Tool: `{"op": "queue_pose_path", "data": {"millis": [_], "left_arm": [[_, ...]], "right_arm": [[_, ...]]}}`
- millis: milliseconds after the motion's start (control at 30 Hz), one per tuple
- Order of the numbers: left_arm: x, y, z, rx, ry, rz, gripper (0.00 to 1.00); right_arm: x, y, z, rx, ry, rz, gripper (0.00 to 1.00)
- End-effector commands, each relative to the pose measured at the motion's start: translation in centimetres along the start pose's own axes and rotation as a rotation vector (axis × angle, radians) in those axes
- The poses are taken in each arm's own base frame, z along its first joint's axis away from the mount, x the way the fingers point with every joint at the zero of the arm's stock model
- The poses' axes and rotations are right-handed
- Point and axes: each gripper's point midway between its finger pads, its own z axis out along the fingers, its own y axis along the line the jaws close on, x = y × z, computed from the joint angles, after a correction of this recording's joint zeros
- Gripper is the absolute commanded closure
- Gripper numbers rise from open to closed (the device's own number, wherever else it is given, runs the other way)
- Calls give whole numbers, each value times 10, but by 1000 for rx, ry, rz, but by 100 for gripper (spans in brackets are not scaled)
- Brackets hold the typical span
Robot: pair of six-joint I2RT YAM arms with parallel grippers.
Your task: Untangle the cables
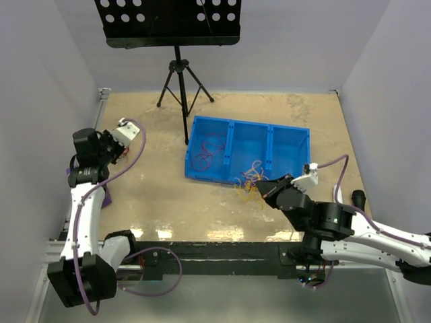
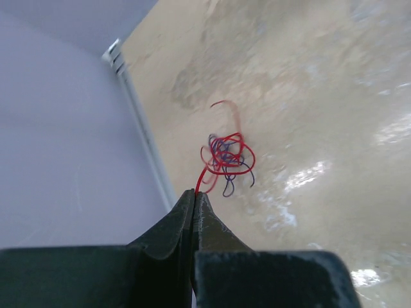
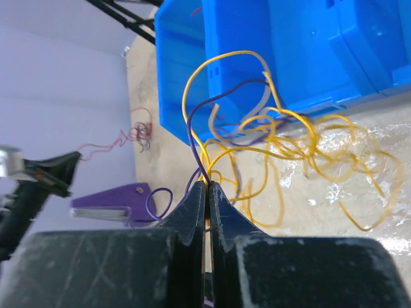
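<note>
My left gripper (image 2: pixel 196 192) is shut on the end of a red wire, and a small tangle of red and purple cables (image 2: pixel 226 157) hangs from it above the tabletop. In the top view this gripper (image 1: pixel 123 156) sits at the far left of the table. My right gripper (image 3: pixel 207 185) is shut on a yellow and a purple strand of a loose yellow-and-purple tangle (image 3: pixel 282 144). That tangle hangs in the air at the front edge of the blue tray (image 1: pixel 250 183). More red cables (image 1: pixel 209 153) lie in the tray's left compartment.
A blue tray (image 1: pixel 296 131) with three compartments stands at centre right. A black tripod stand (image 1: pixel 180 74) rises at the back. A flat purple piece (image 1: pixel 107 198) lies by the left wall. White walls close in the table on three sides.
</note>
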Motion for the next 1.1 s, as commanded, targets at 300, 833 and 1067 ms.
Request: {"op": "queue_pose_path", "data": {"millis": [300,833,1067], "left_arm": [[-124,-30,-89,321,-448,145,100],[-156,-86,-161,526,-748,338,100],[-157,-96,-170,557,-791,371,100]], "right_arm": [[87,38,38,-107,188,-273,100],[148,36,50,-189,306,-553,45],[175,81,56,-317,289,-583,45]]}}
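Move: The bare table spot for the right hand's yellow-purple tangle lies about 16 cm to its left, level fore-aft, 21 cm below; the blue box's middle is some 22 cm ahead, 2 cm left. The left hand is taking its red-purple tangle to table about 9 cm back, 17 cm right and 19 cm below; the purple object sits 9 cm back, 8 cm left of that hand. Right carries the yellow tangle about 15 cm left, lowering, then opens; left draws red cable right, back, up. ##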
